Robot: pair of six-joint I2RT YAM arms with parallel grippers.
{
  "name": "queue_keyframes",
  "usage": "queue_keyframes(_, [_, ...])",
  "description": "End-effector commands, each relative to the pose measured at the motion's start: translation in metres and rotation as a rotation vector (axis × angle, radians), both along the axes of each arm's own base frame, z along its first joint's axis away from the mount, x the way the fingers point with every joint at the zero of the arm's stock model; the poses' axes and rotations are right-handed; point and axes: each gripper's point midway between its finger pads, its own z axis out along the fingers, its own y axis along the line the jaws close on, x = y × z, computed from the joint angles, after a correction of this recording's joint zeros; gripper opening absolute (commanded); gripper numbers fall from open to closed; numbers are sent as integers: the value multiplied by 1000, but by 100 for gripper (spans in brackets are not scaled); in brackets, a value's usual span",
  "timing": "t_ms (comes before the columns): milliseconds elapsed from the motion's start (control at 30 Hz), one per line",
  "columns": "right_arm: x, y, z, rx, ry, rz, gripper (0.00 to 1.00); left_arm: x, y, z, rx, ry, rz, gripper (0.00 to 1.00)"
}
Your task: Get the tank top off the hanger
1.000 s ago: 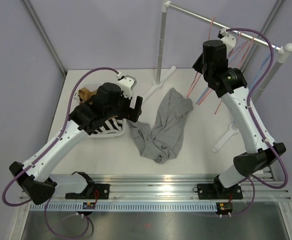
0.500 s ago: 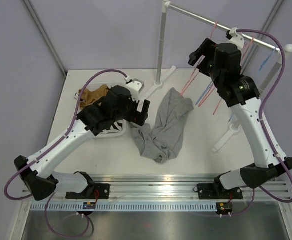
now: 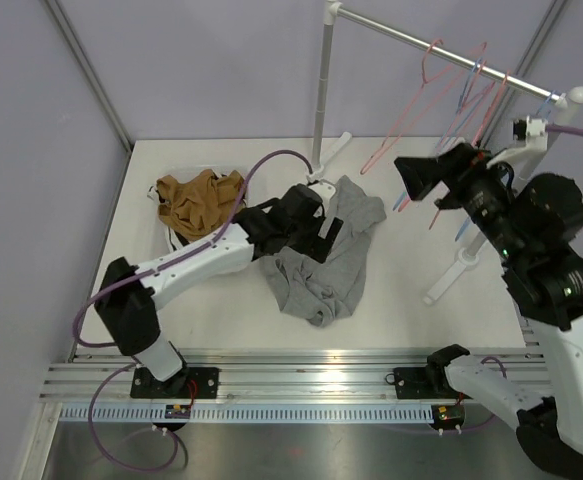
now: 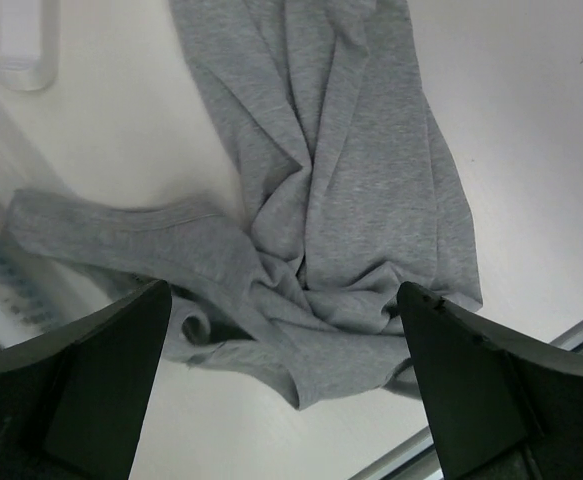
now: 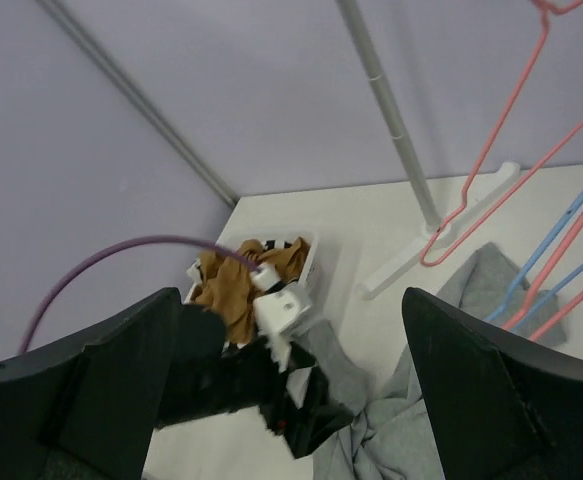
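Note:
The grey tank top (image 3: 329, 262) lies crumpled on the white table, off any hanger. My left gripper (image 3: 328, 231) hovers well above its upper part, open. In the left wrist view the tank top (image 4: 351, 190) fills the middle, and the two dark fingers (image 4: 96, 385) stand wide on either side of its lower fold with nothing held. A bare pink hanger (image 3: 403, 130) hangs on the rail. My right gripper (image 3: 421, 180) is raised beside the hangers, open and empty. The right wrist view looks down on the pink hanger (image 5: 506, 110) and the tank top (image 5: 476, 280).
A white basket (image 3: 167, 240) at the left holds brown cloth (image 3: 199, 200). The clothes rail (image 3: 411, 38) carries several more pink and blue hangers (image 3: 476, 100). Its post (image 3: 323, 100) and foot (image 3: 449, 275) stand on the table beside the tank top.
My right gripper has opened and drawn back from the rail, up and to the right. My left arm has swung right from over the basket to above the tank top.

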Motion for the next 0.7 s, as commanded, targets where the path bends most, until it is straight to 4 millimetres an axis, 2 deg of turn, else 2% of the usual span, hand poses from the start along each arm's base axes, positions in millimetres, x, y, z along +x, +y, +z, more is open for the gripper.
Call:
queue_keyframes(0, [-41, 20, -28, -50, -27, 206, 99, 1, -43, -31, -41, 13, -72, 99])
queue_keyframes(33, [-52, 22, -35, -64, -29, 247, 100, -2, -55, -54, -5, 29, -91, 99])
queue_keyframes(67, [-70, 16, -35, -57, -55, 257, 99, -1, -59, -65, 16, 33, -86, 99])
queue_keyframes(100, [-73, 18, -55, -62, -20, 274, 100, 2, -65, -70, 28, 34, -78, 99])
queue_keyframes(133, [-82, 19, -62, -64, -23, 299, 99, 1, -68, -98, 75, 76, -78, 99])
queue_keyframes(167, [-98, 14, -61, -58, -54, 308, 100, 2, -70, -109, 89, 91, -66, 99])
queue_keyframes(200, [-101, 14, -75, -66, -34, 316, 99, 4, -71, -119, 106, 92, -55, 99])
queue_keyframes(233, [-115, 11, -75, -72, -67, 336, 100, 4, -74, -136, 124, 104, -59, 99])
queue_keyframes(300, [-120, 10, -87, -93, -69, 346, 100, 7, -71, -152, 152, 100, -36, 99])
queue_keyframes(367, [-127, 8, -90, -111, -92, 353, 99, 6, -70, -171, 168, 118, -23, 96])
queue_keyframes(400, [-129, 8, -96, -120, -78, 359, 99, 6, -69, -177, 174, 122, -20, 90])
queue_keyframes(467, [-134, 6, -98, -134, -85, 369, 100, 3, -71, -189, 177, 145, -25, 68])
queue_keyframes(500, [-136, 7, -100, -140, -83, 373, 100, 2, -71, -192, 177, 152, -25, 32])
queue_keyframes(567, [-140, 4, -99, -141, -101, 370, 100, -1, -70, -191, 180, 146, -21, 7])
queue_keyframes(600, [-141, 3, -99, -142, -104, 369, 99, 2, -68, -180, 169, 123, -5, 0])
queue_keyframes(667, [-146, 0, -97, -143, -117, 358, 99, 4, -64, -165, 159, 92, 9, 0])
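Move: The grey tank top lies crumpled on the table below the left hand, its middle about 9 cm ahead, 8 cm to the right and 18 cm down. The basket with the brown top is some 20 cm ahead and 24 cm to the left; the rack's left foot is roughly 35 cm ahead and 4 cm right. From the right hand, the tank top's middle is about 14 cm ahead, 19 cm left and 49 cm below. The left fingers pinch the near part of the grey tank top, closing fully from wide open once the hand has plunged about 17 cm to the cloth, drifting some 7 cm right on the way. Meanwhile the empty right hand backs off from the hangers, back and down, slowing as it goes, and turns about 20 degrees counter-clockwise, fingers staying open. ##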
